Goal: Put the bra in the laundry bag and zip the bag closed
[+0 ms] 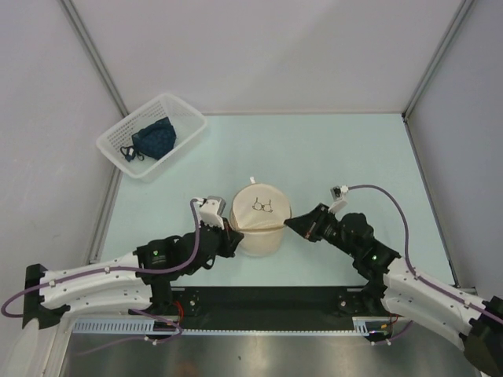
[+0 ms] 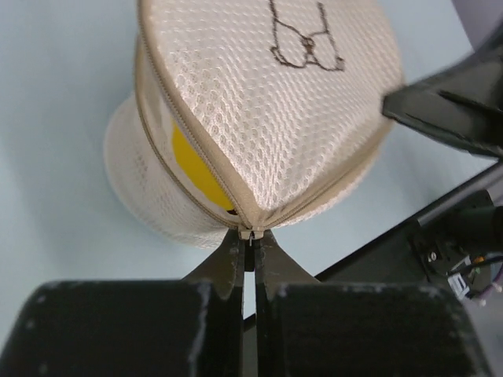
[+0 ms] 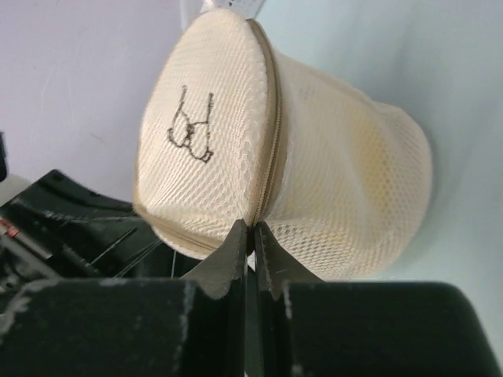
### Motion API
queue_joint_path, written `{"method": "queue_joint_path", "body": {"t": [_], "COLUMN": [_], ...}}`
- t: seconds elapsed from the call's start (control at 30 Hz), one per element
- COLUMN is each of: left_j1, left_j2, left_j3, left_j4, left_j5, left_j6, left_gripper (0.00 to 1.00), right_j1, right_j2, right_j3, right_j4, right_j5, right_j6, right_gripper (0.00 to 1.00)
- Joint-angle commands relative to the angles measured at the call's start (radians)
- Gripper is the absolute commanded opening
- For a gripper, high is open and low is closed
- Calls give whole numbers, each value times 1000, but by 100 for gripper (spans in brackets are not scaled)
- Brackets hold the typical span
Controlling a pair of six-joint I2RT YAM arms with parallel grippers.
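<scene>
The laundry bag (image 1: 262, 218), a cream mesh drum with a bra drawing on its lid, stands between both arms. In the left wrist view the lid (image 2: 267, 102) is partly unzipped, and the yellow bra (image 2: 196, 169) shows through the gap inside the laundry bag (image 2: 149, 181). My left gripper (image 2: 251, 236) is shut on the small zip pull at the bag's near-left edge (image 1: 233, 236). My right gripper (image 3: 253, 229) is shut on the zip seam of the laundry bag (image 3: 346, 181), at its right side (image 1: 289, 224).
A white slatted basket (image 1: 187, 118) holding a dark blue garment (image 1: 153, 140) sits at the back left. Grey walls enclose the pale green table (image 1: 354, 157). The black strip with the arm bases (image 1: 267, 302) runs along the near edge.
</scene>
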Motion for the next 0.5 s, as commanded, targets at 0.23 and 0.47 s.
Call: {"method": "queue_joint_path", "body": {"t": [0.23, 0.47], "left_j1": [29, 28], "left_j2": [4, 210], "left_j3": [-105, -48], "left_j4": [344, 321], "left_j5": [295, 148], "left_j6": [204, 29], "left_gripper": [0, 0], "right_j1": [-298, -116], "right_j2": [479, 339], "right_j3": [412, 438], "right_j4": [-152, -528], "right_j5": [-362, -49], "right_j6": [-335, -153], "right_gripper": [25, 75]}}
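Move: The right hand pinches the laundry bag's right rim; the bag's middle lies about 9 cm to its left, 3 cm ahead and some 5 cm lower. The bra emblem on the lid is roughly 7 cm ahead and 8 cm left of it, the white tab about 15 cm ahead and 11 cm left. From the left hand, pinching the near-left rim, the bag's middle is some 5 cm ahead and 8 cm right, a little below. Right hand sweeps about 9 cm forward, opening off the bag's rim; left, still pinching, shifts 5 cm right. ##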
